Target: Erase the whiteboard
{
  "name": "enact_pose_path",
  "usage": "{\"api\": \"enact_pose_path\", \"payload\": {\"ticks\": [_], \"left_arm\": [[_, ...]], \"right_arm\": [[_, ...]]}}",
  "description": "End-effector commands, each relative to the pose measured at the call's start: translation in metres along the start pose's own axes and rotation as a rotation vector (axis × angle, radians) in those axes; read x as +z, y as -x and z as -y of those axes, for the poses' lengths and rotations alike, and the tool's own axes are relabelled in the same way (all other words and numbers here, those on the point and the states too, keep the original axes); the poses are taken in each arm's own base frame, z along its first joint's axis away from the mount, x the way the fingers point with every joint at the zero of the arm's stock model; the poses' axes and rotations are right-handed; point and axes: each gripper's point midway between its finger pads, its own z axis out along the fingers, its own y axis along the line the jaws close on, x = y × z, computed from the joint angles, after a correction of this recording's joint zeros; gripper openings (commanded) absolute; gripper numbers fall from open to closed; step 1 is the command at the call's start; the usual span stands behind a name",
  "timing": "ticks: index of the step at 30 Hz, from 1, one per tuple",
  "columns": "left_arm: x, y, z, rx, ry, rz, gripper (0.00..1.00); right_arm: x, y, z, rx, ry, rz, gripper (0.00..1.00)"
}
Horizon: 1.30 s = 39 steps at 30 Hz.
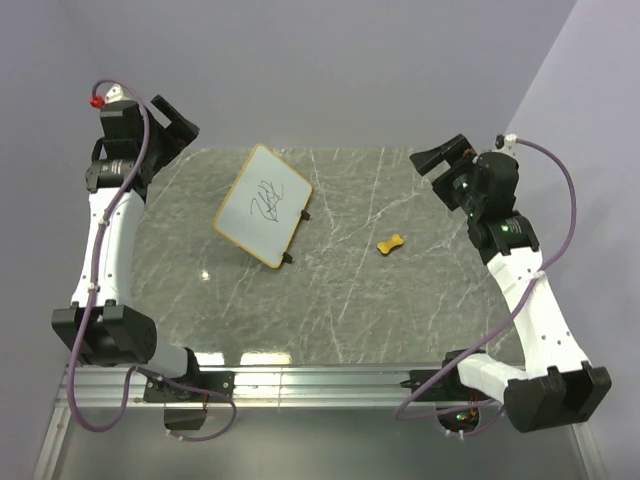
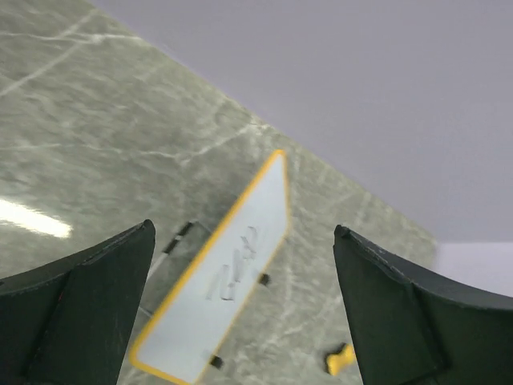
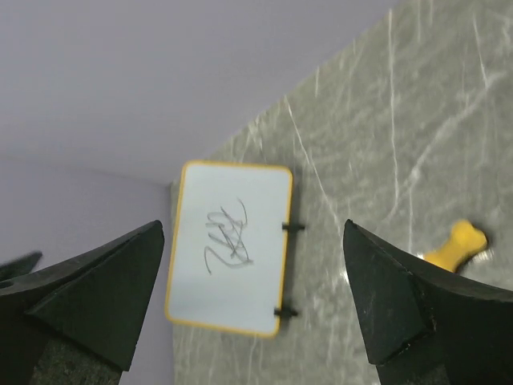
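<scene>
The whiteboard (image 1: 262, 205), white with a tan frame, two black clips on one edge and a dark scribble in its middle, lies tilted on the table's back left. It shows in the left wrist view (image 2: 220, 281) and the right wrist view (image 3: 232, 257). A small yellow-orange bone-shaped eraser (image 1: 391, 243) lies to its right, also seen in the left wrist view (image 2: 340, 360) and the right wrist view (image 3: 457, 245). My left gripper (image 1: 168, 120) is raised at the back left, open and empty (image 2: 242, 227). My right gripper (image 1: 442, 160) is raised at the back right, open and empty (image 3: 253, 224).
The grey-green marble tabletop (image 1: 400, 300) is bounded by purple walls at the back and right. A metal rail (image 1: 320, 380) runs along the near edge between the arm bases.
</scene>
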Motion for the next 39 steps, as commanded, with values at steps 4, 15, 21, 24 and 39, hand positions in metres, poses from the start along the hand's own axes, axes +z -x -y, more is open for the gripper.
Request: {"api": "enact_pose_path", "payload": {"ticks": [4, 15, 21, 24, 39], "left_arm": [[-0.032, -0.003, 0.059, -0.263, -0.225, -0.222, 0.99], [-0.072, -0.05, 0.042, -0.394, -0.369, -0.288, 0.99], [-0.061, -0.119, 0.004, -0.775, -0.385, -0.453, 0.99], [-0.058, -0.116, -0.027, -0.575, -0.135, -0.342, 0.99], [-0.095, -0.073, -0.021, -0.046, 0.037, -0.158, 0.99]], "right_arm": [[-0.046, -0.008, 0.003, -0.004, 0.019, -0.012, 1.0], [-0.04, -0.064, 0.018, 0.049, 0.086, -0.187, 1.0], [-0.024, -0.071, 0.016, 0.053, 0.05, -0.257, 0.99], [-0.008, -0.07, 0.047, 0.051, -0.171, -0.318, 0.96], [0.025, -0.145, 0.177, 0.022, -0.797, -0.612, 0.72]]}}
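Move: The yellow eraser I am going for lies some 5 cm to my right hand's left, about level with it in reach and roughly 33 cm below. The whiteboard's middle is about 39 cm left and 8 cm ahead of my right hand, its near clip some 33 cm left and 5 cm back. From my left hand the board's middle lies about 16 cm right, 1 cm ahead and 30 cm down; the eraser is some 49 cm right and 8 cm back. I drop my empty right hand about 23 cm towards the eraser, first easing back some 6 cm and a little left, then swinging forward again and sinking steeply, tipping the fingers down by nearly 60 degrees while they close by about a quarter, still clear of the eraser. My left hand dips and rises twice, rolls right side up and mostly back again, and ends about 11 cm back and a little to the right, open and empty. ##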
